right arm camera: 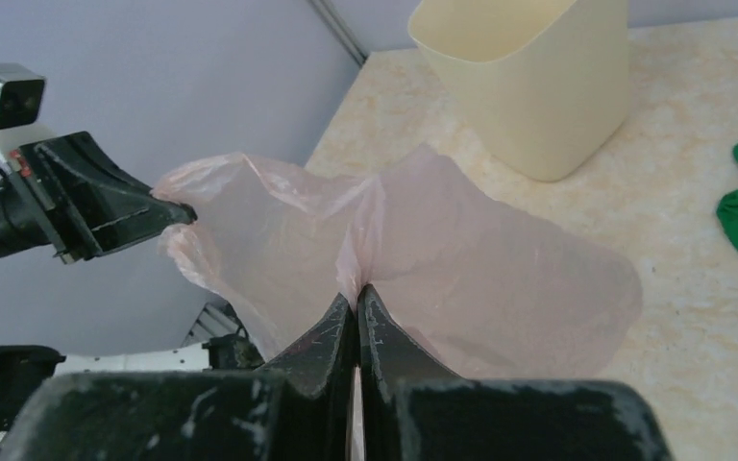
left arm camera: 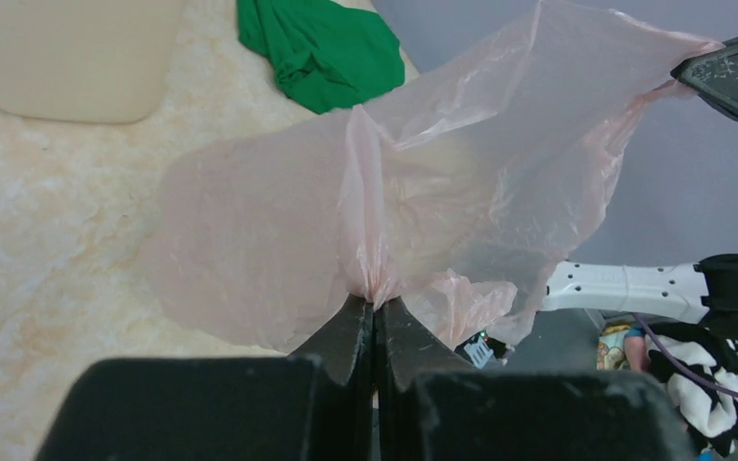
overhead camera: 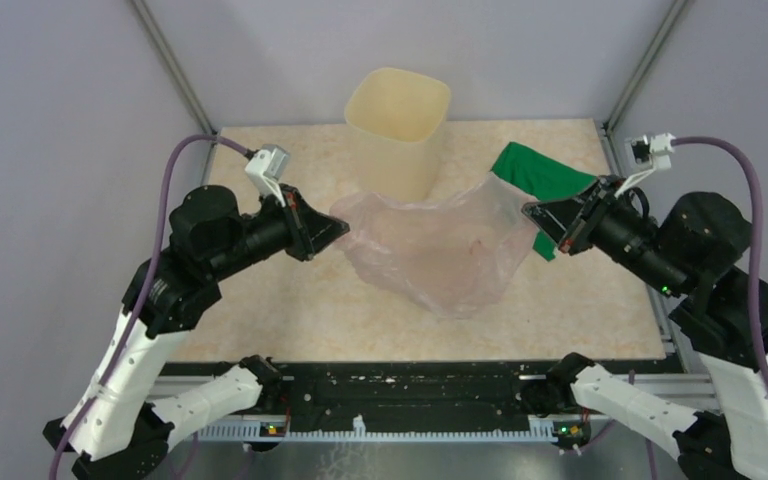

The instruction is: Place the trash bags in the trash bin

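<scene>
A pale-pink translucent trash bag (overhead camera: 440, 250) hangs stretched between my two grippers above the table. My left gripper (overhead camera: 342, 228) is shut on the bag's left edge, the film bunched at its tips (left arm camera: 375, 300). On the right, my right gripper (overhead camera: 528, 211) is shut on the opposite edge (right arm camera: 356, 290). The bag (left arm camera: 461, 182) (right arm camera: 461, 279) sags open between them, its lower part drooping toward the table. The cream-beige trash bin (overhead camera: 398, 128) stands upright just behind the bag, mouth up; it also shows as the bin (right arm camera: 528, 82) and the bin (left arm camera: 67, 58).
A green cloth (overhead camera: 542, 178) lies on the table (overhead camera: 290, 310) at the back right, partly behind the bag and close to my right gripper. Grey walls and metal posts enclose the table on three sides.
</scene>
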`<action>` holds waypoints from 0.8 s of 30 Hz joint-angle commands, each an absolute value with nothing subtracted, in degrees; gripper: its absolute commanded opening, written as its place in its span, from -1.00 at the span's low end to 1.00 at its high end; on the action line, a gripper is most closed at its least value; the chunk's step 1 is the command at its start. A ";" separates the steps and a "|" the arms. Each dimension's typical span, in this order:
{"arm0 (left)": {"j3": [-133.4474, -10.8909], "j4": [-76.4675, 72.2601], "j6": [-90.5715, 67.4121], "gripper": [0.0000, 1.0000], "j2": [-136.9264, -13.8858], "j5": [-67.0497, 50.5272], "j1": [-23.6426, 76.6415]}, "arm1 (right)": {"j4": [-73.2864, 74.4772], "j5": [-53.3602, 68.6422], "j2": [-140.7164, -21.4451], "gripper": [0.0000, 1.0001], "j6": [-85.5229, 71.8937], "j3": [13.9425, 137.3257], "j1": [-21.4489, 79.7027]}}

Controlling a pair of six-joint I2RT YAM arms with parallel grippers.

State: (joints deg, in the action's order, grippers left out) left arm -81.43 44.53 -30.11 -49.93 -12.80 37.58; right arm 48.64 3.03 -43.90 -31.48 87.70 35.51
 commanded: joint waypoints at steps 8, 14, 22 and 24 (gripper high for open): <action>-89.96 36.65 -30.79 -0.18 -60.39 -13.68 37.71 | 60.19 -12.61 -57.88 -1.00 -26.12 109.12 36.02; -95.19 35.70 -32.78 0.61 -62.98 -11.70 37.64 | 65.59 -26.53 -65.12 -1.00 -22.80 119.52 36.03; -100.61 36.82 -36.45 0.89 -67.33 -1.67 37.02 | 63.40 -33.93 -68.73 -1.00 -18.94 123.37 35.95; -102.22 38.66 -37.25 0.88 -69.45 2.01 35.83 | 63.32 -35.58 -69.22 -1.00 -18.45 124.11 35.99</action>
State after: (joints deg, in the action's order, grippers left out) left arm -98.67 38.61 -35.00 -65.93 -6.17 37.32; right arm 64.34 -30.15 -68.14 -21.15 121.34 35.53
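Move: The trash bag hangs pinched between both hands; its middle is about 12 cm to the left hand's right and 12 below it, and about 12 cm to the right hand's left and 16 below it. The trash bin stands some 44 cm ahead of the left hand, 7 to its right and 28 below. From the right hand, the bin is roughly 45 cm ahead, 17 left and 32 below; the green cloth is 39 ahead, 19 right and 45 below. Forward and to the right, nearly level, the left hand travels about 6 cm while its fingers spread from shut to wide open and let go of the trash bag; it then rises some 7 cm, edging closer to the bin. The right hand keeps its pinch on the bag, drawing it forward, rightward and a little up, turning about 30 degrees clockwise. ##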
